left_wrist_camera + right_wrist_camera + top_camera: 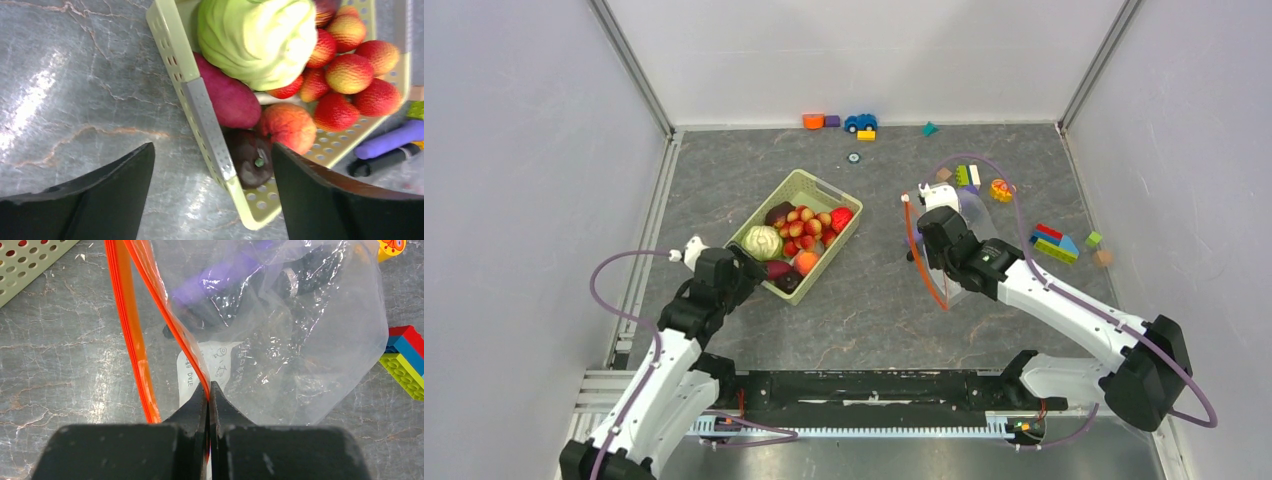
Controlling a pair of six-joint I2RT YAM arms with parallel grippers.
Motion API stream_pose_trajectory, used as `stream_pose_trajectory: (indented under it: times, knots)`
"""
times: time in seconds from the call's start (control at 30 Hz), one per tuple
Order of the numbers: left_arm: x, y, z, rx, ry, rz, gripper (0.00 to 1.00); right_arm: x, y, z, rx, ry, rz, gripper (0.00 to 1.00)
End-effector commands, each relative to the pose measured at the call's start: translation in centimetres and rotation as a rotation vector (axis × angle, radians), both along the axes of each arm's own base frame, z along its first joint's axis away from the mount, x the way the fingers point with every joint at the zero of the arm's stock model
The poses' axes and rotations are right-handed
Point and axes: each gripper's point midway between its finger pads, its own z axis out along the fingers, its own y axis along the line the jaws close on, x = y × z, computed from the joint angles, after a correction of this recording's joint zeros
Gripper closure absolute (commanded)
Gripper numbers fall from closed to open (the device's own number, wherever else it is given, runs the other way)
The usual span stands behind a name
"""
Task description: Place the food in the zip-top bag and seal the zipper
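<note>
The food lies in a light-green slotted basket [769, 215]: a green cabbage [255, 40], red and peach pieces [350, 72], a purple piece [230, 100] and a dark piece [250, 160]. My left gripper [749, 268] [212, 150] is open and is over the basket's left edge, with nothing between its fingers. The clear zip-top bag [976, 212] [310, 340] with a white label [215, 362] hangs right of the basket. My right gripper [924, 238] [208, 386] is shut on the bag's orange-red zipper [911, 225] [165, 315]. The bag's mouth gapes towards the basket.
Coloured building blocks [1054, 243] [405, 365] and a yellow toy with an orange butterfly on it [1001, 190] lie right of the bag. A toy car [860, 122] and more blocks [814, 121] sit by the back wall. Grey walls close in the left and right sides.
</note>
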Motion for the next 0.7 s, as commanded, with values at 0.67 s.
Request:
stream_pose_trajectory:
  times: [0.67]
  knots:
    - [9.3,-11.0,7.9,0.275,-0.084,-0.738,0.00,-0.2,-0.4,0.9,0.017,-0.035,0.011,1.00]
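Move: The red fruit in the basket's far right corner lies about 17 cm ahead of my left hand, 18 cm to its right and 4 cm lower. The peach sits about 7 cm ahead and 10 cm right, the lychee bunch 15 cm ahead and 11 cm right, the cabbage 12 cm straight ahead. From my right hand the red fruit is some 14 cm ahead, 23 cm left and 10 cm lower. I lift my left hand clear of the basket's near rim and swing it about 12 cm to the right and 7 cm forward over the food, towards the red fruit, first climbing some 9 cm, then starting to sink. Meanwhile I turn it about 40 degrees clockwise and spread its fingers fully; my right hand stays put, still pinching the bag's orange zipper edge. ##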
